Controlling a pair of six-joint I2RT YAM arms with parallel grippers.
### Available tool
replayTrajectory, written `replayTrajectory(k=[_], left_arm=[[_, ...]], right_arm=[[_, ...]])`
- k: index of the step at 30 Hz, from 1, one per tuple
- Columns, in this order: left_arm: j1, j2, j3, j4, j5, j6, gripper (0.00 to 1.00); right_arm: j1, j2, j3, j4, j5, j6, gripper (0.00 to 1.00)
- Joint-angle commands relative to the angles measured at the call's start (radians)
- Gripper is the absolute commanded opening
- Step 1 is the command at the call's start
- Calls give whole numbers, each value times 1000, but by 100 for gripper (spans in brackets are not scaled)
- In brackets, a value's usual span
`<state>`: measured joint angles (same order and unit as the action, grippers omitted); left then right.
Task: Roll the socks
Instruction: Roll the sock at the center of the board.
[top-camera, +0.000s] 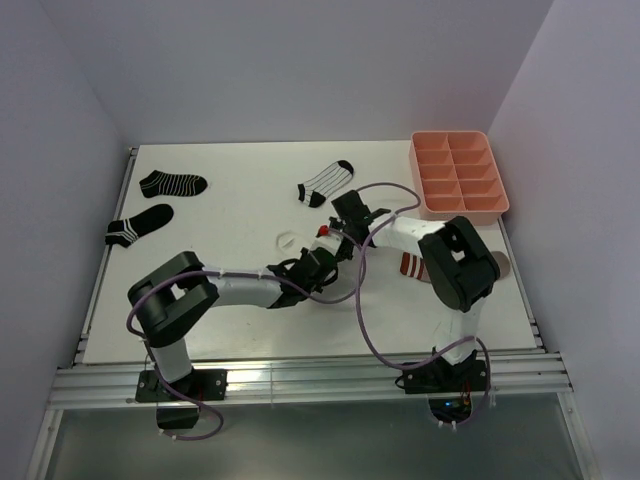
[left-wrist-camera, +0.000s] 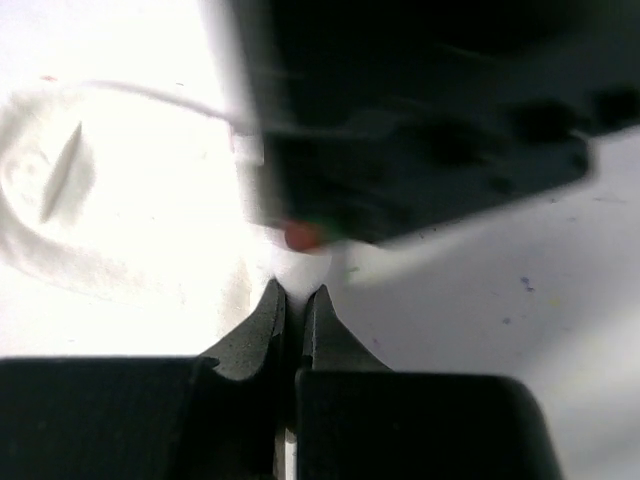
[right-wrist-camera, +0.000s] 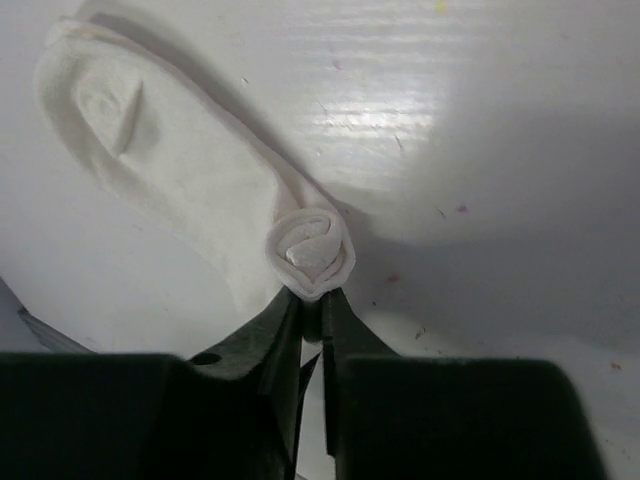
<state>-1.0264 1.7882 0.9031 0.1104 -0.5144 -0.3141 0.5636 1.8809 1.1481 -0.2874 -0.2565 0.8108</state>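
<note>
A plain white sock (top-camera: 288, 241) lies mid-table, flat at one end (right-wrist-camera: 140, 150) and wound into a small roll (right-wrist-camera: 312, 250) at the other. My right gripper (right-wrist-camera: 312, 300) pinches the roll's lower edge, its jaws a narrow slit apart. My left gripper (left-wrist-camera: 297, 292) is shut on a fold of the same white sock (left-wrist-camera: 100, 200), close under the right gripper's dark body (left-wrist-camera: 420, 120). In the top view the two grippers meet, left (top-camera: 322, 262) and right (top-camera: 337, 234). Two black striped socks (top-camera: 172, 183) (top-camera: 138, 225), a white striped black-toed sock (top-camera: 325, 182) and a red-brown and white striped sock (top-camera: 413, 265) lie apart.
A pink compartment tray (top-camera: 497, 207) stands at the back right corner. The red-brown and white striped sock lies partly under the right arm (top-camera: 455, 265). Purple cables (top-camera: 358, 300) loop over the table between the arms. Walls close the table on three sides.
</note>
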Motion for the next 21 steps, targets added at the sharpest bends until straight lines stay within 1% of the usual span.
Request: replayTrajectory(k=[1, 3, 4, 6, 7, 10, 11, 13, 14, 17, 21], left_arm=[[77, -49, -21, -83, 310, -140, 1], [127, -72, -36, -89, 396, -175, 1], [146, -76, -38, -95, 463, -190, 1], [193, -82, -41, -107, 534, -223, 1], [210, -78, -33, -107, 601, -242, 1], [270, -66, -18, -140, 694, -272, 1], [297, -59, -13, -140, 758, -279, 1], [327, -43, 0, -155, 812, -295, 1], [356, -24, 13, -158, 862, -310, 1], [397, 3, 37, -182, 907, -321, 1], [425, 46, 79, -228, 959, -313, 1]], right_arm=[[-33, -122, -88, 129, -15, 53, 21], [-56, -166, -142, 207, -15, 68, 29], [-74, -208, -157, 229, -4, 70, 36], [-85, -247, -204, 284, 3, 70, 40], [-91, -281, -221, 325, 14, 70, 43], [-102, -334, -290, 390, 32, 79, 48], [-103, -344, -332, 410, 33, 83, 49], [-106, -358, -366, 438, 33, 96, 52], [-105, -358, -390, 461, 31, 102, 52], [-99, -358, -450, 523, 33, 132, 54], [-70, -326, -498, 599, 46, 180, 56]])
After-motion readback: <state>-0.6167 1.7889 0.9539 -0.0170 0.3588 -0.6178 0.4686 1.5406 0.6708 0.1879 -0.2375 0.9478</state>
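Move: The white sock's roll is already in my left fingers, its middle only 1 cm ahead of the hand point; from my right fingertips, still on its far end, it lies roughly 1 cm left, 1 cm back and 1 cm down. From my left hand, the loose toe lies flat about 8 cm left and 6 cm ahead, some 2 cm lower. The striped sock is about 20 cm ahead, level sideways and 2 cm lower. My right hand opens to about half and comes free of the roll, going right and rising some 6 cm, then sinks about 3 cm and eases back, ending around 5 cm to the right of its start. My left keeps its pinch nearly in place and swings round behind it about 45 degrees, clockwise, so its fingers come to point mostly rightward and down. ##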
